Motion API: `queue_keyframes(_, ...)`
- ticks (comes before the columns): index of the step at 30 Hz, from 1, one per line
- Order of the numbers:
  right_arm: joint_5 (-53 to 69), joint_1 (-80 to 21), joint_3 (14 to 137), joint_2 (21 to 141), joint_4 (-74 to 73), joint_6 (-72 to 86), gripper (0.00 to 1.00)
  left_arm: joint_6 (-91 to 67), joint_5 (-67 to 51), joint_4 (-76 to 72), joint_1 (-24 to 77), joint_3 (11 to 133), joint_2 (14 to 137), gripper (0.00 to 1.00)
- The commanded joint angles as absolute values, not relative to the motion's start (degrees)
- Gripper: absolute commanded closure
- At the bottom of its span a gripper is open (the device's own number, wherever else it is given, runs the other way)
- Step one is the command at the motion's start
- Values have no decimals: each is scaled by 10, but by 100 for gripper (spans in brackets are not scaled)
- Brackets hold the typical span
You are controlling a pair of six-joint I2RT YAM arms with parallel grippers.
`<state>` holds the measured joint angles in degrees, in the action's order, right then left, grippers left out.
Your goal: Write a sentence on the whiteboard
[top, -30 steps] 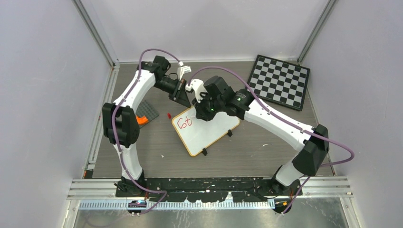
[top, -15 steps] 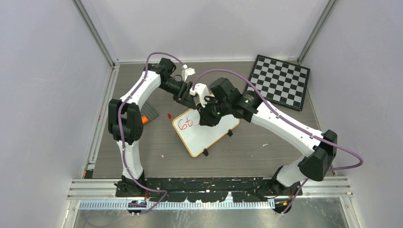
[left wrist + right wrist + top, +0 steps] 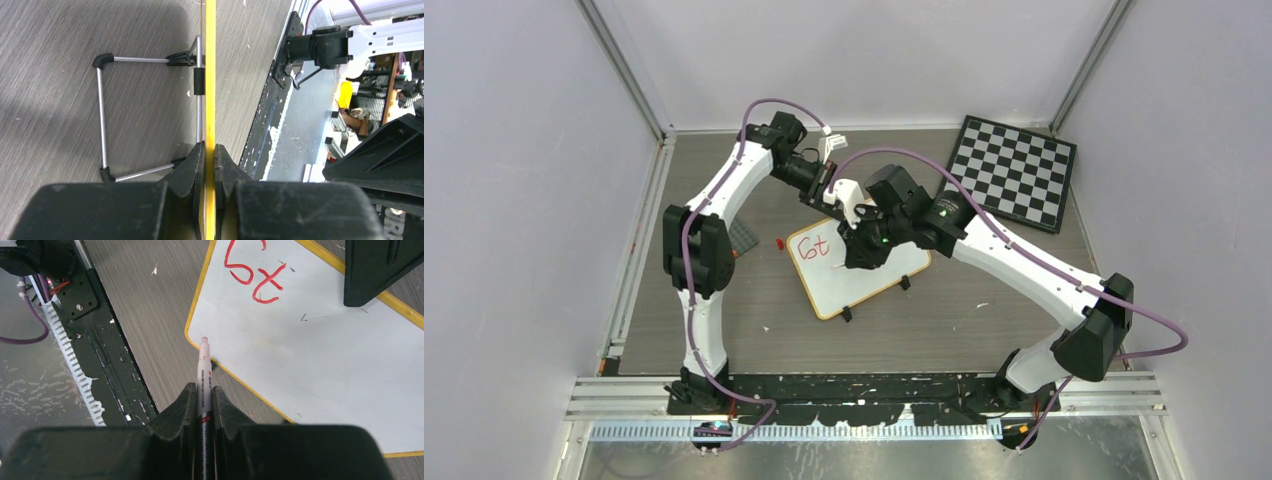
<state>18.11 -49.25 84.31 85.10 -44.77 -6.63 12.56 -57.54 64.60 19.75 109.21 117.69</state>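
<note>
The whiteboard (image 3: 864, 280) lies tilted on the table, white with a yellow-orange rim and small black feet. Two red letters of the sentence (image 3: 810, 248), "Gt" (image 3: 252, 270), are at its upper left. My left gripper (image 3: 826, 198) is shut on the board's far rim; in the left wrist view the jaws (image 3: 210, 147) pinch the yellow edge (image 3: 210, 75). My right gripper (image 3: 856, 250) hangs over the board, shut (image 3: 204, 387) on a red marker (image 3: 203, 365). The marker's uncapped tip lies over the board's white surface.
A black-and-white checkered board (image 3: 1014, 170) leans at the back right. A small red cap (image 3: 781, 242) lies just left of the whiteboard. A dark grey plate (image 3: 744, 236) shows behind the left arm. The board's wire stand (image 3: 101, 115) shows underneath it.
My left gripper opened, slid right along the far edge and closed on the whiteboard's rim. The board shifted slightly up and left. The right gripper with the marker moved a little toward me.
</note>
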Motion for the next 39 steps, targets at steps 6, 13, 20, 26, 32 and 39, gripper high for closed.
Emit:
queue_keyframes(6, 180, -491, 838, 829, -437, -76, 100, 201, -552, 711, 228, 1126, 1210, 100)
queue_keyframes(13, 162, -491, 831, 829, -421, -72, 100, 235, -533, 782, 221, 1186, 1221, 77)
queue_keyframes(20, 169, -470, 830, 826, -409, -61, 100, 164, -568, 715, 140, 1130, 1130, 47)
queue_keyframes(26, 209, -425, 844, 834, -397, -41, 100, 122, -585, 650, 64, 992, 1010, 37)
queue_keyframes(32, 227, -397, 845, 840, -363, -16, 100, 98, -594, 588, 44, 860, 940, 25)
queue_keyframes(39, 229, -395, 809, 840, -303, 26, 100, 78, -610, 556, 46, 847, 957, 29)
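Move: The left hand is pinching the whiteboard's top edge; the board's upper-left corner lies about 11 cm to its left, 6 cm back and almost level, the red t about 4 cm left, 7 cm back and 5 cm lower, and the red cap some 14 cm left, 18 cm down on the table. From the right hand, which holds the marker, the blank patch beside the t is about 7 cm ahead, 2 cm left and 7 cm lower, with the t roughly 5 cm ahead, 6 cm left. The left hand first keeps its pinch on the whiteboard's top edge, then opens to about three quarters, comes free and rises slightly as it sweeps some 10 cm left and then a little back towards the board's upper-left corner, turning about 15 degrees counter-clockwise. Meanwhile the right hand, still gripping the marker, dips about 1 cm, then carries it some 5 cm forward and a bit right towards the blank patch beside the t, rising again and turning about 10 degrees clockwise, with the tip clear of the board at the end. ##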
